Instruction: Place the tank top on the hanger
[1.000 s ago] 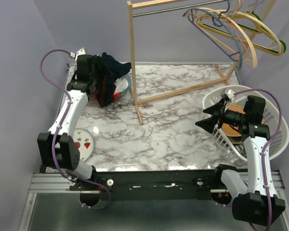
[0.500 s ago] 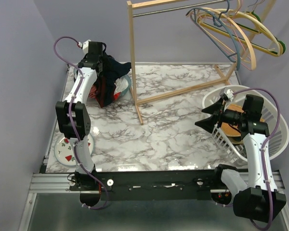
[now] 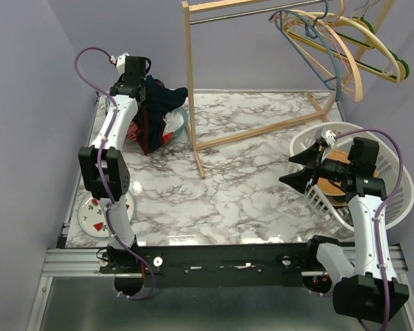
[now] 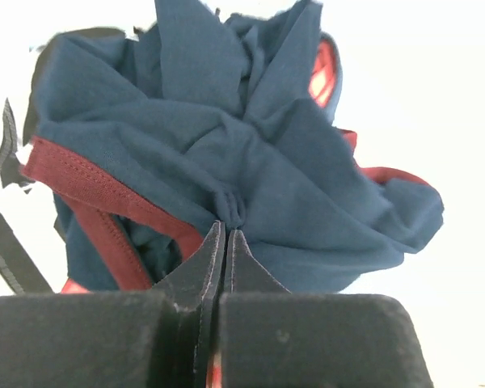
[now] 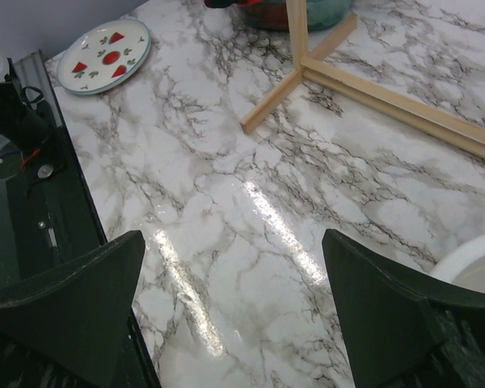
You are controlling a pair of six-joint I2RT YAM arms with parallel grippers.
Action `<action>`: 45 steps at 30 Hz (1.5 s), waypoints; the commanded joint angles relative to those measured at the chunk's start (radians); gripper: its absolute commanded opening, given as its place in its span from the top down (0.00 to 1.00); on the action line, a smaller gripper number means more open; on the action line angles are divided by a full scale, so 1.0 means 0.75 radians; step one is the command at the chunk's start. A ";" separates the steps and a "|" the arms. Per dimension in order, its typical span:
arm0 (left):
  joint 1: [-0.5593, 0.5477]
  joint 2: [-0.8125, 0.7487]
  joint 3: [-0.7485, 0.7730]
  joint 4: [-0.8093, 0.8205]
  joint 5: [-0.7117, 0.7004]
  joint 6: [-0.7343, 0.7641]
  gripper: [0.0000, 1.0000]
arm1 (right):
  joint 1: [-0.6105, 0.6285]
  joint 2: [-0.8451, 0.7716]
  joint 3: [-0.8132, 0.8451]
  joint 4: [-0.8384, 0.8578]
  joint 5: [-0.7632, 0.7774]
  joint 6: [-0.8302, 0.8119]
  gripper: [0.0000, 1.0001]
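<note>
The tank top [image 3: 160, 103] is a bunched dark navy jersey with maroon trim, lifted at the table's far left corner. My left gripper [image 3: 143, 89] is shut on a pinch of its navy cloth; in the left wrist view the jaws meet on a fold [image 4: 229, 230] and the tank top [image 4: 250, 153] fills the frame. The grey-blue hanger [image 3: 329, 48] hangs on the rail at the top right among beige ones. My right gripper [image 3: 294, 172] is open and empty above the table's right side, fingers [image 5: 73, 299] wide apart.
A wooden rack [image 3: 193, 89] stands mid-table, its foot [image 5: 287, 89] in the right wrist view. A white laundry basket [image 3: 393, 207] sits at the right edge. A strawberry plate [image 3: 90, 217] lies front left. Red clothes [image 3: 167, 131] lie under the jersey in a bowl.
My left arm has swung its elbow in and raised the gripper toward the far left corner, lifting the jersey a little. The plate is now uncovered. The right arm has barely moved.
</note>
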 commanded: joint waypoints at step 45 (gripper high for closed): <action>-0.198 -1.357 -0.359 0.499 0.721 -0.160 1.00 | 0.009 -0.176 0.110 -0.198 0.137 -0.113 0.00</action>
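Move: The left hand already pinches the navy tank top, which lies bunched just below its fingertips over the basin; the basin's middle is about 2 cm ahead, 3 cm to the right and 17 cm lower. The hangers are some 62 cm to its right, 3 cm back and 20 cm higher. The rack's left foot stands 23 cm right, 7 cm back and 20 cm down. From the right hand, the hangers are about 30 cm ahead, 3 cm right and 17 cm up. Still pinching the tank top in shut fingers, the left hand hauls it quickly up out of the basin, about 37 cm, drawing back towards the base all the while. It tips up over 50 degrees as it climbs, then stops rising, goes on back and swings right, turning clockwise, for some 29 cm back in all. The right hand, open and empty, eases a couple of centimetres back and up. ##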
